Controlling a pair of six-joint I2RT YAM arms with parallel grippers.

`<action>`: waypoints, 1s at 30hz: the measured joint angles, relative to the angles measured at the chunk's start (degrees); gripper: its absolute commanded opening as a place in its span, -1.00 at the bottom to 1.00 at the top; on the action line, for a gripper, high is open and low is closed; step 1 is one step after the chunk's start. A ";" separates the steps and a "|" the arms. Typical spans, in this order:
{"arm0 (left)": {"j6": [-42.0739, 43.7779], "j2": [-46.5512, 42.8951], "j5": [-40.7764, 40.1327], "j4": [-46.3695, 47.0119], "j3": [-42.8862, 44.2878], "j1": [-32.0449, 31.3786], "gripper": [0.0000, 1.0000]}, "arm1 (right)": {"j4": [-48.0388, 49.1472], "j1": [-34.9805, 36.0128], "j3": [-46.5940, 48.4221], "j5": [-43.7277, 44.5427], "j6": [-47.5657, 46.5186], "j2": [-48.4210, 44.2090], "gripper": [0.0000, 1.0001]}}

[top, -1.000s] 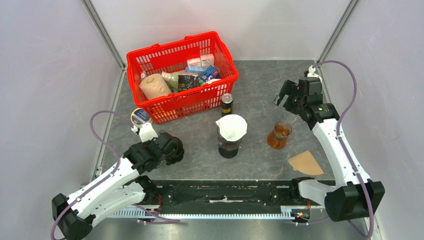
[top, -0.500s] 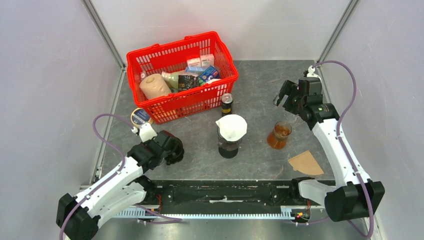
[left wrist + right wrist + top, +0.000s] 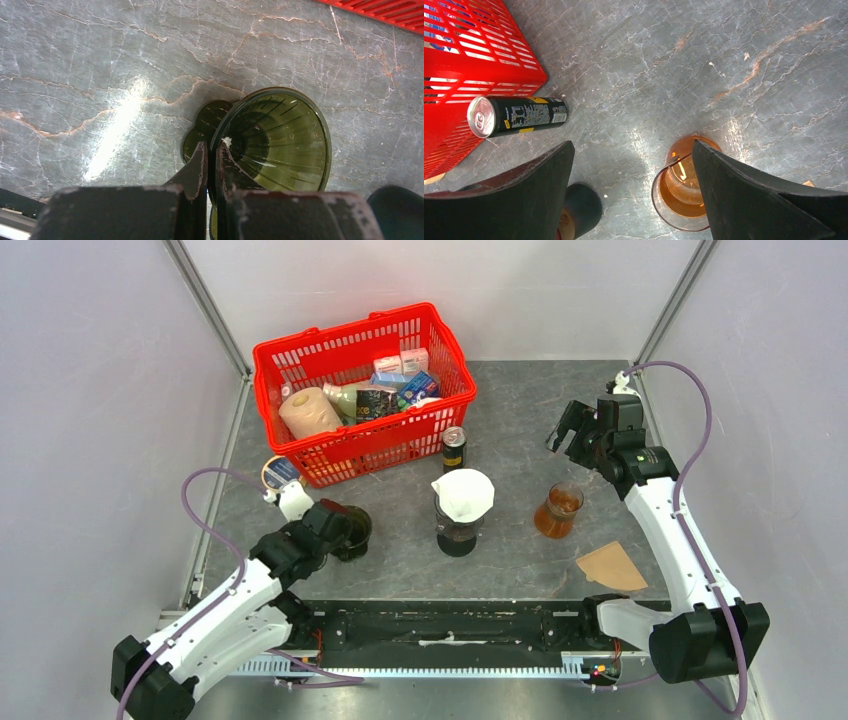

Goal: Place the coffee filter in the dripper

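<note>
A dark green glass dripper (image 3: 280, 135) stands on the table at the near left (image 3: 354, 528). My left gripper (image 3: 212, 147) is shut on its near rim, one finger inside the cone and one outside. A brown paper coffee filter (image 3: 611, 566) lies flat on the table at the near right. My right gripper (image 3: 631, 150) hangs open high over the right side (image 3: 572, 435), with nothing between its fingers. A white cone (image 3: 462, 494) sits on a dark carafe in the middle of the table.
A red basket (image 3: 350, 330) of groceries stands at the back left. A black can (image 3: 454, 448) stands beside it. An amber glass (image 3: 560, 508) stands below my right gripper. A tape roll (image 3: 281, 472) lies near the left wall.
My left gripper has shut on the green dripper's rim, and that arm has shifted slightly toward the back. The right arm has stayed put.
</note>
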 measured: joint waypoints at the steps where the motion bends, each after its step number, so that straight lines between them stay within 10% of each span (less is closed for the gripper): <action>1: 0.37 -0.15 0.09 -0.04 0.04 0.00 -0.95 | 0.00 0.00 0.00 -0.15 -0.04 0.00 0.91; 30: 11.61 -9.88 3.52 -0.09 11.23 0.00 -0.96 | 0.00 -0.11 0.00 -4.59 -1.57 -0.50 0.91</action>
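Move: The green dripper is already pinched by the left side of its rim in the left gripper; its middle lies about 5 cm to this hand's right, 1 cm ahead and 4 cm below. The filter-lined dripper on the dark cup stands some 31 cm right and level ahead, while the tape roll lies about 17 cm ahead and 11 cm left. From the right hand, the green dripper is roughly 52 cm left, 12 cm back and 17 cm lower. Raise the left gripper almost straight up by about 10 cm, keeping the green dripper's rim pinched between the shut fingers. Start gently, then go briskly, and let the fingertips tilt up some 15 degrees as the hand climbs, with a slight clockwise turn. ##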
